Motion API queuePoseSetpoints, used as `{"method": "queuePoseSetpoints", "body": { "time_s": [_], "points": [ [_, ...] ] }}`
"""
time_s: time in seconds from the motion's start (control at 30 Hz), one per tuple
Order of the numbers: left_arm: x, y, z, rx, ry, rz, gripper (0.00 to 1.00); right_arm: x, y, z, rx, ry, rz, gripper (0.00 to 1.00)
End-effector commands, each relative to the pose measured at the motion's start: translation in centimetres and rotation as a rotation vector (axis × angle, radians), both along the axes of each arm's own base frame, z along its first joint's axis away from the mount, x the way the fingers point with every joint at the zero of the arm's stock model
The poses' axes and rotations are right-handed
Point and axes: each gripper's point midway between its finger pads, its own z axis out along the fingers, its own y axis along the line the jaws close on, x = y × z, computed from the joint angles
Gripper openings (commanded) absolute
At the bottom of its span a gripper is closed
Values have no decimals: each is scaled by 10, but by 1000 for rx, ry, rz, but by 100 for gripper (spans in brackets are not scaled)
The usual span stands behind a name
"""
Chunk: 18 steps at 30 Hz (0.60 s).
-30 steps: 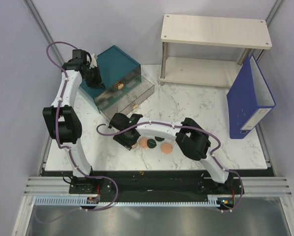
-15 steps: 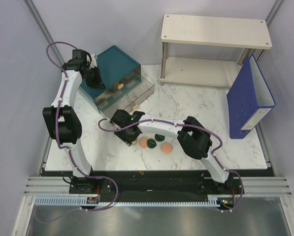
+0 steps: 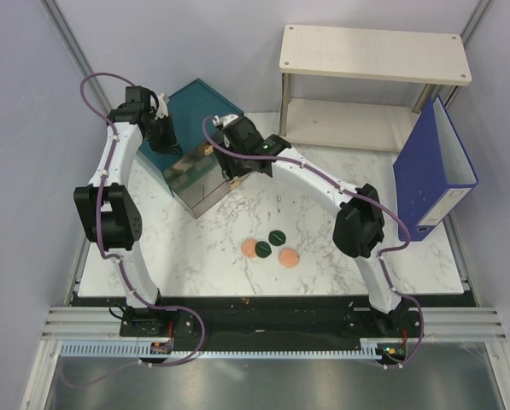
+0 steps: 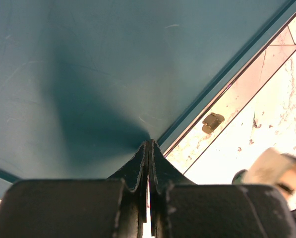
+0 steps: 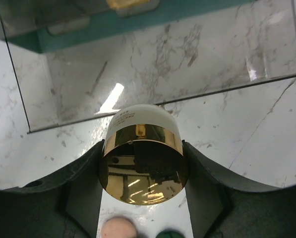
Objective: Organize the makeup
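My right gripper (image 5: 144,166) is shut on the gold-lidded round jar (image 5: 143,171), holding it by its sides with the lid toward the camera. It hangs above the front edge of the pulled-out clear drawer (image 5: 162,54) of the teal box (image 3: 199,111). In the top view the right gripper (image 3: 236,171) sits at the drawer. On the marble lie two peach-pink discs (image 3: 251,248) (image 3: 289,257) and two dark green compacts (image 3: 277,237) (image 3: 263,248). My left gripper (image 4: 148,148) is shut and empty, its tips against the teal box top (image 4: 88,74).
A light wooden shelf (image 3: 374,51) stands at the back right. A big blue binder (image 3: 434,171) leans upright at the right edge. A drawer knob (image 4: 212,122) shows below the box lid. The discs lie near the table's front middle.
The right gripper closed on the jar beside the discs, then carried it up and back to the open drawer. The left arm has stayed on the box.
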Motion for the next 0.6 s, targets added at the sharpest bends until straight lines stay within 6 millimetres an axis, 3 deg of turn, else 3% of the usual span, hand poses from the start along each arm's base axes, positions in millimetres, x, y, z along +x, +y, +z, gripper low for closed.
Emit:
{"method": "queuePoseSetpoints", "body": {
  "time_s": [0.0,0.07,0.17,0.2,0.33,0.5,0.57],
  "points": [
    [-62,10,-72,70,348,-11,2,36,15,32,174,-59,-93,0],
    [-62,10,-72,72,350,-10,2,52,8,32,200,-66,-145,0],
    [-62,10,-73,72,350,-12,2,71,8,30,245,-63,-182,1],
    [-63,10,-73,74,353,-13,2,75,10,19,242,-50,-187,1],
    [-63,11,-74,74,356,-11,2,91,16,19,294,-59,-207,5],
    [-64,10,-75,70,359,-11,2,103,20,11,321,-76,-243,15],
    [-64,10,-75,70,361,-11,2,107,20,4,324,-71,-257,23]
  ]
}}
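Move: The right hand holds the gold-lidded jar. The open, empty lower drawer has its middle about 5 cm ahead of this hand, 4 cm to its left and 13 cm below. The lower knob is nearly straight beneath, some 12 cm down, and the upper knob roughly 9 cm ahead, 6 cm left and 6 cm below. From the left hand, the lower drawer is about 10 cm right, 4 cm back and 14 cm down. Forward over the front rim of the lower drawer goes the right hand, about 8.5 cm, keeping its grip on the jar. It first rises some 2 cm, then sinks about 6 cm towards the floor of the drawer's right half, while the wrist turns roughly 15 degrees clockwise and its left side tips up a little. ##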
